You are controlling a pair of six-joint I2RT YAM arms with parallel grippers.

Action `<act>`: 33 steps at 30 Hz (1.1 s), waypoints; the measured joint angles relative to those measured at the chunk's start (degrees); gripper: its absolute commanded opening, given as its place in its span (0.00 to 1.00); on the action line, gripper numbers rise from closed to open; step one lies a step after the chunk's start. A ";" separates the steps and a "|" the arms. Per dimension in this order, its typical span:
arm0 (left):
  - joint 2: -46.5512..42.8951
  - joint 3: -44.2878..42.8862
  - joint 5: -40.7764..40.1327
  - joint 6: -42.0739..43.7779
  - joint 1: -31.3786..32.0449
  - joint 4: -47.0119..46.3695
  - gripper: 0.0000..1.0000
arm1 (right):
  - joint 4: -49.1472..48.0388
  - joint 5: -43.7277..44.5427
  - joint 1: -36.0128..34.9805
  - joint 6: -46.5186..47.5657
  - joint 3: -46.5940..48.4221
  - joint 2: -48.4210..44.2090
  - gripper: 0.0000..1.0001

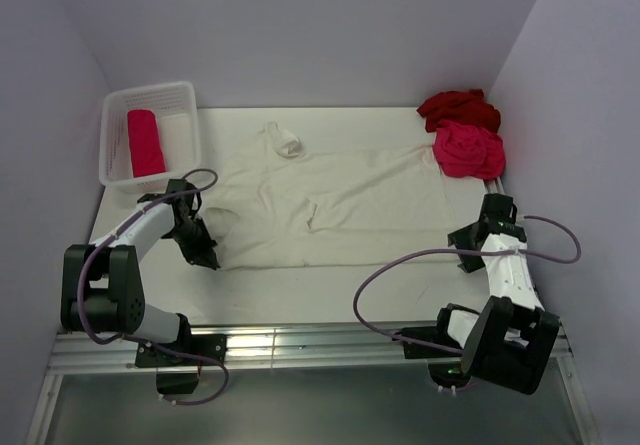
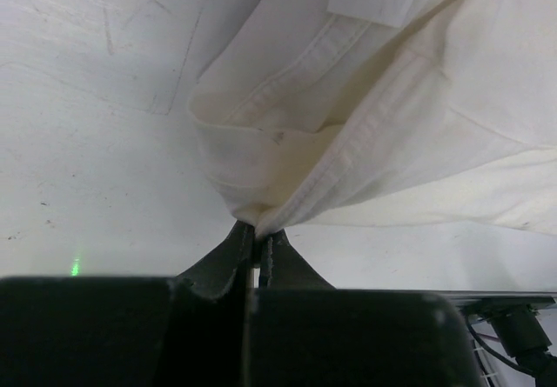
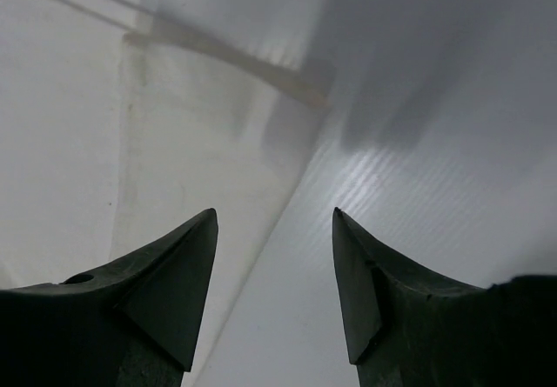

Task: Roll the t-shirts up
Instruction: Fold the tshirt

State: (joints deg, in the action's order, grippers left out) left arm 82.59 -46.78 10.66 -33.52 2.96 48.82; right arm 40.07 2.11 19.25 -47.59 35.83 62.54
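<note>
A cream-white t-shirt lies spread across the middle of the table. My left gripper is shut on its near-left corner; in the left wrist view the cloth bunches out of the closed fingertips. A dark red t-shirt and a bright pink-red t-shirt lie crumpled at the back right. Another pink-red shirt lies rolled in the basket. My right gripper is open and empty at the right side, by the shirt's right edge; its wrist view shows the shirt's corner on the table.
A white slatted basket stands at the back left. A small white crumpled thing lies at the back middle. Side walls close in left and right. A metal rail runs along the near edge.
</note>
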 measured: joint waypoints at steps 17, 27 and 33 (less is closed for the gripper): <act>0.02 1.53 1.09 -0.04 -4.17 -0.04 0.00 | -5.57 1.07 5.07 -3.61 -5.77 4.11 0.47; 0.00 5.25 4.44 -0.63 -5.09 -1.11 0.00 | -7.37 1.57 5.07 -5.31 -4.72 6.99 0.00; -1.66 6.40 4.94 -1.16 -6.43 0.35 0.00 | -1.77 2.84 5.07 -6.25 -4.79 4.83 0.00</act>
State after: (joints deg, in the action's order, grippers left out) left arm 80.93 -40.38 15.59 -34.68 -3.46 49.17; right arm 38.30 4.95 24.32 -53.84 31.05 67.37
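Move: The right hand is open and empty. The near-right corner of the white t-shirt lies about 1 cm back, 2 cm to its right and 4 cm below. The pink t-shirt is some 26 cm ahead of this hand and 1 cm to its right, with the red t-shirt roughly 9 cm beyond it. The left hand holds the near-left corner. The table's front edge is about 13 cm straight back from that hand, and the basket is some 32 cm ahead and 15 cm to its left. Down about 4 cm and slightly back and to the right, the right hand sinks to the white t-shirt's near-right corner. It eases forward a little at table height as its fingers shut and pinch the corner, then starts drawing it back. The left hand keeps its grip throughout, nearly still until late, then pulls its corner roughly 2.5 cm back towards the table's front edge, dipping slightly. ##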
